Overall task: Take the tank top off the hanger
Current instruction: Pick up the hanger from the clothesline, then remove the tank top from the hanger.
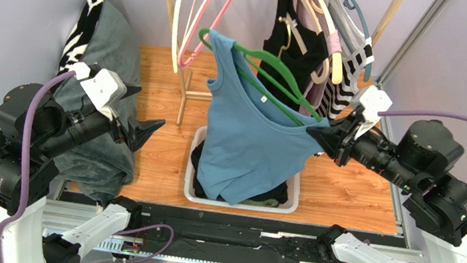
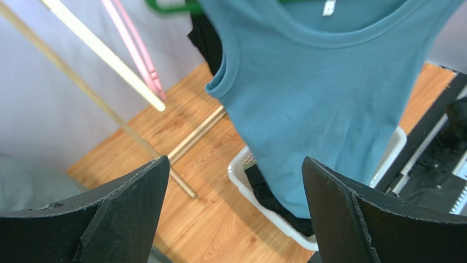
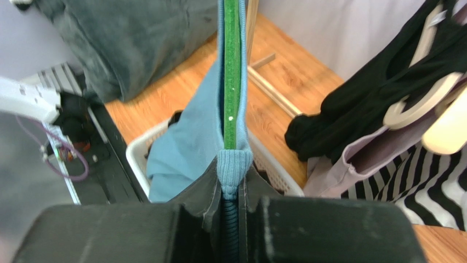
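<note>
A blue tank top [image 1: 248, 140] hangs tilted on a green hanger [image 1: 271, 66] above the basket. Its left shoulder rides high and its right shoulder low. My right gripper [image 1: 319, 137] is shut on the right shoulder strap where it wraps the hanger's end. In the right wrist view the ribbed blue strap [image 3: 234, 167] is pinched in the gripper [image 3: 233, 181], and the green hanger [image 3: 231, 71] runs straight away from it. My left gripper [image 1: 152, 105] stands open to the left of the top, apart from it. In the left wrist view the gripper [image 2: 235, 160] frames the tank top [image 2: 318, 98] ahead, with nothing between its fingers.
A white basket [image 1: 190, 190] with dark clothes sits on the wooden floor under the top. Behind it a wooden rack [image 1: 184, 92] carries pink and cream hangers [image 1: 189, 25], a black garment [image 1: 294, 38] and a striped one [image 1: 346, 85]. Grey cloth [image 1: 97, 141] drapes at the left.
</note>
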### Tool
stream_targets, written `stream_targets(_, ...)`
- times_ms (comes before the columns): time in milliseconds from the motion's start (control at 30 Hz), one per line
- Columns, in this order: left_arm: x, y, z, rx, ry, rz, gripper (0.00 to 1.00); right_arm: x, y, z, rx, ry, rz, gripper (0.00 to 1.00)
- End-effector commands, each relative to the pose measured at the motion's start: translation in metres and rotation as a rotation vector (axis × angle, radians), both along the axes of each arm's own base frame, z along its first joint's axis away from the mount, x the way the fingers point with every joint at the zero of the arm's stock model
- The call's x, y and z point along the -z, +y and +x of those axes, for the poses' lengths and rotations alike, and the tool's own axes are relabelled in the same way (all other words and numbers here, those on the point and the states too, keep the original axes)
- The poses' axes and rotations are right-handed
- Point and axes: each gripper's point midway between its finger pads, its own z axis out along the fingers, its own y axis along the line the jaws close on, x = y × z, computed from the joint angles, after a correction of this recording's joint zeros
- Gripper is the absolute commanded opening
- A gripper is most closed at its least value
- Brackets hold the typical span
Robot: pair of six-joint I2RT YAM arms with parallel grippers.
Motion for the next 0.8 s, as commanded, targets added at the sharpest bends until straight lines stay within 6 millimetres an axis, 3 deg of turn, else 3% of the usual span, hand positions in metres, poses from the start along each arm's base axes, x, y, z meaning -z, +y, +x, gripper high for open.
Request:
stream_targets(0,-0.018,-0.014,-0.013,0.127,-0.09,0.02,0.99,-0.013,-0.003,-0.026,-0.112,-0.136,0.004,0.0)
stream_targets(133,-0.023,-0.031,-0.025,0.275,-0.121,0.029,0.99,0.016,0.004,-0.04,-0.212,-0.049,-0.077,0.0)
stream_targets(267,-0.017,-0.046,-0.024,0.411,-0.144,0.073,0.99,0.036,0.007,-0.049,-0.278,-0.034,-0.11,0.0)
stream_targets(533,-0.001,-0.052,-0.015,0.496,-0.173,0.164,0.99,0.052,0.007,-0.063,-0.342,-0.026,-0.118,0.0)
stream_targets(767,0.042,-0.052,-0.003,0.542,-0.127,0.264,0.94,0.051,0.011,-0.064,-0.368,-0.018,-0.118,0.0)
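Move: The left gripper, open and empty, has the green hanger's free end, carrying the blue tank top's strap, about 14 cm ahead, 8 cm to its right and roughly level. The pink hanger stands some 20 cm ahead and 9 cm right. The right gripper already holds the hanger's other end. The left gripper it is taken towards lies about 32 cm to its left; the basket is 11 cm left and 43 cm below, the black top 18 cm ahead and 5 cm left. Keep the right gripper shut on the hanger's end and strap, and draw it down about 7 cm and back 6 cm, swinging counter-clockwise so the free end comes round to the left gripper. Bring the left gripper right 5 cm, easing back and up, then forward and down; turn it clockwise nearly 30 degrees to face the hanger, fingers staying wide open. ##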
